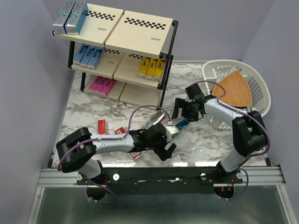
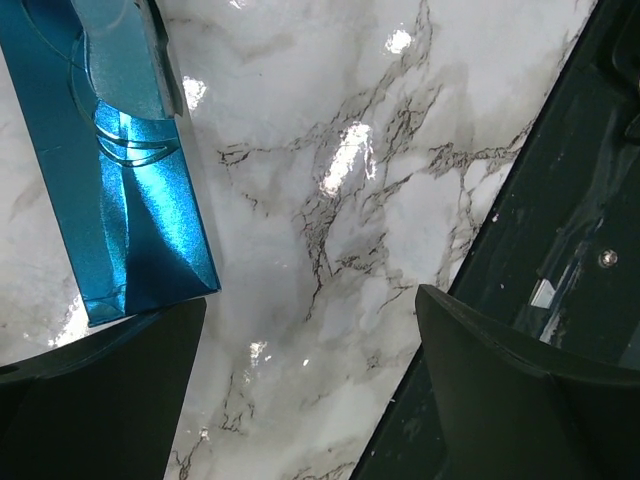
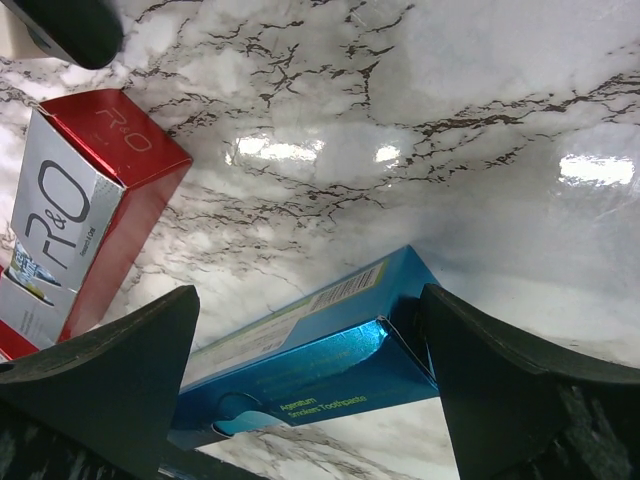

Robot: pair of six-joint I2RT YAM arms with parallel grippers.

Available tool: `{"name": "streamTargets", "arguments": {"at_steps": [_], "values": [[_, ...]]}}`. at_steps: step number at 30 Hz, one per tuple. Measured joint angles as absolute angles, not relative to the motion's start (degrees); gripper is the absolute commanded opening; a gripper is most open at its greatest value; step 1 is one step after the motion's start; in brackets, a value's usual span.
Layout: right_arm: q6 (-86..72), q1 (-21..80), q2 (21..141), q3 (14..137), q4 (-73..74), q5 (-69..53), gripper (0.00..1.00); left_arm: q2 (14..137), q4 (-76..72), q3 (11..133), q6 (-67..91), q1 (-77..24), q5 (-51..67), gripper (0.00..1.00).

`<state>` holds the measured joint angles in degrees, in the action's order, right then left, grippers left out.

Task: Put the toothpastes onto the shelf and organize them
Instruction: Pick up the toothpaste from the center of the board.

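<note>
The shelf [image 1: 140, 29] stands at the back left and holds toothpastes: silver-teal boxes [image 1: 70, 18] on top, light blue [image 1: 88, 55] and yellow [image 1: 153, 67] in the middle, pink [image 1: 103, 85] at the bottom. A teal toothpaste box [image 1: 181, 124] [image 3: 300, 360] lies flat on the marble between the wide-apart fingers of my right gripper [image 1: 184, 116] [image 3: 308, 300], which is open. My left gripper [image 1: 172, 141] [image 2: 305, 300] is open over bare marble, with the same teal box [image 2: 120, 190] just beyond its left finger. Red boxes [image 1: 100, 127] [image 3: 80, 200] lie on the table.
A white basket [image 1: 257, 81] at the right holds a wedge-shaped wooden board [image 1: 235, 89]. A silver-and-red box [image 1: 156, 119] lies beside the left wrist. More red boxes [image 1: 120, 132] sit under the left arm. The table's near edge and black rail [image 2: 560, 200] are close to the left gripper.
</note>
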<state>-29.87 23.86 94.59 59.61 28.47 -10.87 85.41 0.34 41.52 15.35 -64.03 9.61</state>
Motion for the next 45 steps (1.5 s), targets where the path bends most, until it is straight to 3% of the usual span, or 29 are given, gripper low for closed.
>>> {"name": "streamTargets", "arguments": {"at_steps": [9,22,40,45], "values": [[-29.4,23.9,94.6,59.7,28.6,-11.0,1.0,82.0,-4.1,36.9,13.1,-64.1,4.5,0.99],[-26.9,24.3,94.2,61.7,31.0,-10.7,1.0,66.2,-6.7,29.2,11.5,-64.1,-4.6,0.99],[-25.4,24.3,89.5,60.3,28.0,-13.5,1.0,80.4,-26.5,23.9,8.3,-64.1,-14.0,0.99],[-25.2,24.3,89.2,59.0,27.0,-13.9,1.0,85.9,-31.7,23.9,7.5,-64.1,-14.1,0.93]]}}
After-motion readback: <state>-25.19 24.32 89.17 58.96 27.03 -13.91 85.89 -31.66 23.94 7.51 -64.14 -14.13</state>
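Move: The blue toothpaste in the middle of the board has its middle about 10 cm straight ahead of the left hand and some 3 cm below, slanting from near-left to far-right. From the right hand that middle is about 6 cm back, 3 cm left and 3 cm below. The silver-red box stands some 3 cm farther out than the blue toothpaste and 10 cm to the left of it; from the left hand, the red box lies some 20 cm left and 1 cm ahead. No grip yet: the left hand brings its wide-open fingers astride the near end of the blue toothpaste, going some 6.5 cm forward and 4 cm left, lifting about 5 cm on the way before sinking to 2 cm below its start. Its fingers swing forward and its wrist turns counter-clockwise, some 30 degrees altogether. The right hand, one open fingertip still against the far end, rises about 3 cm. ##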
